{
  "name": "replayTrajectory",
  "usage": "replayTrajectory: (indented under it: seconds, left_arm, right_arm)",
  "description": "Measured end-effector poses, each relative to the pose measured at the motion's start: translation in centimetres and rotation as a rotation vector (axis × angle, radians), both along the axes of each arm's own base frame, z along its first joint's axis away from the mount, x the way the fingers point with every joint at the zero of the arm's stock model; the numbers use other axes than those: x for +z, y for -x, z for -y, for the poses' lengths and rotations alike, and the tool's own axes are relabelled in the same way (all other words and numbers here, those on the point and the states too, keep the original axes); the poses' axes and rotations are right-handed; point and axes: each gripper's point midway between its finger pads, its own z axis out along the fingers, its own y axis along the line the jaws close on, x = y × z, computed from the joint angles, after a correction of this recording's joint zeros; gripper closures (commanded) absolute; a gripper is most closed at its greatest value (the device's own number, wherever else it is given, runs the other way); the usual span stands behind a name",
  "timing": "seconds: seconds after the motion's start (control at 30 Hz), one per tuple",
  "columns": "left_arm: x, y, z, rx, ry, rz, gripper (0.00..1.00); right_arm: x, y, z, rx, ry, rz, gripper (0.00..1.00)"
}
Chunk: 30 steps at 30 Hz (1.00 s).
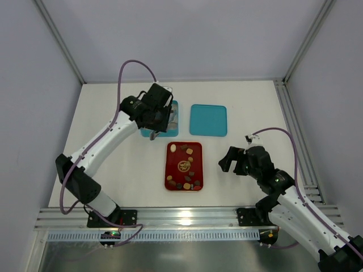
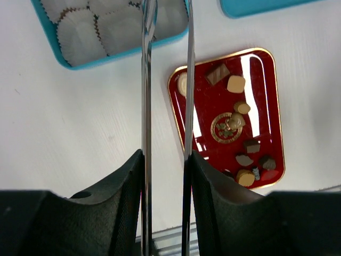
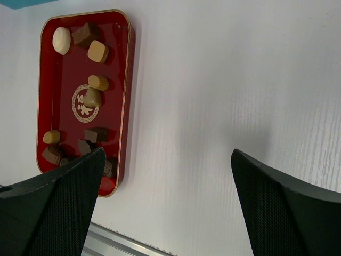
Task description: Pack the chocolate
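Several small chocolates, dark brown, tan and cream, lie in the red tray. They also show in the left wrist view and the right wrist view. My left gripper is shut on metal tongs. It hovers at the blue box lined with pale paper cups. In the left wrist view its fingers clamp both blades, and the tong tips run out of the top edge. I see no chocolate between them. My right gripper is open and empty, right of the red tray.
A blue lid lies right of the blue box, behind the red tray. An aluminium rail runs along the table's near edge, and another rail along the right side. Grey walls enclose the table.
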Motion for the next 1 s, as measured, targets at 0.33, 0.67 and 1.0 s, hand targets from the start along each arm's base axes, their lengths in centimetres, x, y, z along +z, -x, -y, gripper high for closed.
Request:
replayTrajectory:
  seconds: [0.33,0.67,1.0]
  left_arm:
    - [0.0,8.6,0.7,-0.145,0.005,-0.054,0.59]
    - [-2.2,15.0,1.5,-0.274,-0.025,-0.137,0.58]
    - [-4.0,18.3,3.5,-0.333,-0.012,-0.191,0.56]
  right_arm:
    - [0.1,-0.1,-0.1,0.0,-0.003,0.005,0.0]
    - [0.0,-0.3,-0.2,0.0,-0.001,0.002,0.0]
    - [0.0,-0.3,-0.2,0.0,-0.003,0.005,0.0]
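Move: The chocolates at the near end of the red tray lie about 18 cm back and 10 cm to the right of the left gripper, some 22 cm below it; the tray's middle is only about 10 cm back and 10 cm right. The teal box of paper cups stands about 13 cm ahead, straight out, and the white oval chocolate 2 cm back and 6 cm right. From the right gripper those near-end chocolates lie about 21 cm left, 7 cm back. Bring the left gripper, still holding the tongs, back about 18 cm from the teal box towards the near end of the red tray, easing a little to the right near the end. Travel almost level at first, then sink about 4 cm, turning the wrist some 20 degrees clockwise and tipping the fingers more steeply down. Keep hold of the tongs, barely letting them spread. ##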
